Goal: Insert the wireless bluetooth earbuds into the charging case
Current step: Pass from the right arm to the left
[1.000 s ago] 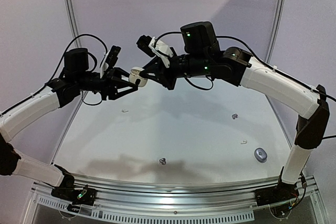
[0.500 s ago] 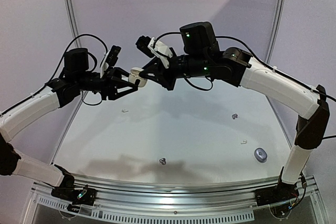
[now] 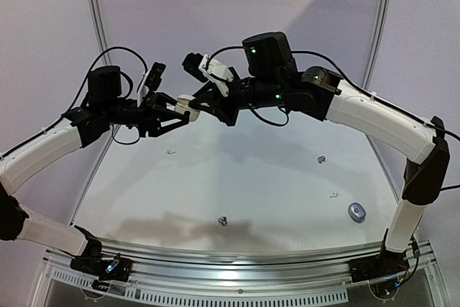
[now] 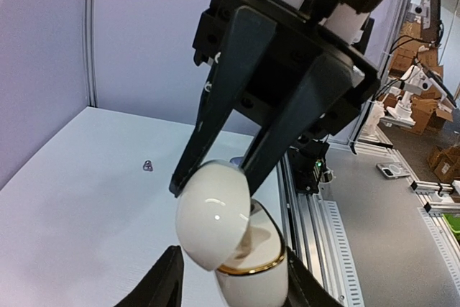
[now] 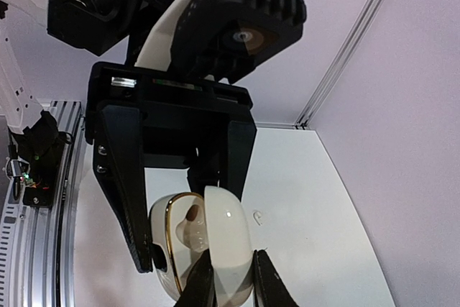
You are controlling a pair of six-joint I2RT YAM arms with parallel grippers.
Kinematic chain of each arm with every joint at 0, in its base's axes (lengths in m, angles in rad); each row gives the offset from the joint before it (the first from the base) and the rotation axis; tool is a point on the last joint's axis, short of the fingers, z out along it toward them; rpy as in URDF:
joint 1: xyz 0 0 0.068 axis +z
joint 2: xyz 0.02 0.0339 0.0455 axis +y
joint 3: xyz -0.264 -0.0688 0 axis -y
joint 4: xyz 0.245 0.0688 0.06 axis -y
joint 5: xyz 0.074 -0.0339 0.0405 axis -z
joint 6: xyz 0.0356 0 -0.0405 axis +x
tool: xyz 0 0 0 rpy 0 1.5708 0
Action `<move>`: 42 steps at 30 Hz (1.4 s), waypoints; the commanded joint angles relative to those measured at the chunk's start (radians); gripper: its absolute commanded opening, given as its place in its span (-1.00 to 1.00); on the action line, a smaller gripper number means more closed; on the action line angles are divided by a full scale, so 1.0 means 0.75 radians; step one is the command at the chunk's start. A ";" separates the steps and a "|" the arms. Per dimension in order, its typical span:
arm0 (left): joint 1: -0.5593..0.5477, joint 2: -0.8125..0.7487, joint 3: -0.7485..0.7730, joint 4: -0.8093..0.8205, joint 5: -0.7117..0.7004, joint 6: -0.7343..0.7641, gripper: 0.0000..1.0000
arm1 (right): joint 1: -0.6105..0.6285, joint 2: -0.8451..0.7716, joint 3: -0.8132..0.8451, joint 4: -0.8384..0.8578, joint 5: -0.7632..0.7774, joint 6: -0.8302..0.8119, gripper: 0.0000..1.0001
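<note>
A white charging case [image 3: 185,103] with a gold rim hangs in the air between both grippers, high above the table's far left. My left gripper [image 3: 177,111] is shut on the case's base [image 4: 253,287]. My right gripper [image 3: 195,102] is shut on the hinged lid [image 4: 214,213], which stands open; the lid also shows in the right wrist view [image 5: 226,239]. The sockets inside look empty. On the table lie two white earbuds [image 3: 170,152] [image 3: 333,195] and two dark grey earbuds [image 3: 223,221] [image 3: 321,159].
A second, grey-blue closed case [image 3: 356,212] lies at the table's near right. The metal rail [image 3: 237,264] runs along the near edge. Purple walls close in the back and sides.
My right gripper has shifted slightly left with the lid. The left arm has hardly moved.
</note>
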 commanded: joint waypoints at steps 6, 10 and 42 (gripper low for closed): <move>-0.008 0.018 0.011 -0.016 -0.001 0.006 -0.19 | 0.009 0.000 0.042 0.025 0.016 -0.003 -0.82; -0.008 0.013 0.011 -0.002 -0.005 -0.002 -0.35 | 0.009 0.003 0.042 0.012 0.013 -0.010 -0.82; -0.010 -0.010 -0.054 -0.149 0.162 0.707 -1.00 | -0.069 0.017 -0.007 -0.045 -0.181 0.170 -0.21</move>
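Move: The charging case, lid open, is still held up by the right fingers, about 1 cm to the left of that hand's point. From the left hand it lies some 2 cm to the right and 1 cm ahead, between its open fingers. On the table about 34 cm below the left hand, a small white piece is roughly 12 cm ahead and 14 cm left; a small silver piece is roughly 14 cm back and 7 cm right. Left fingers pinch the case's body, right fingers open, then the left hand eases back 2 cm, rolling 15 degrees. ##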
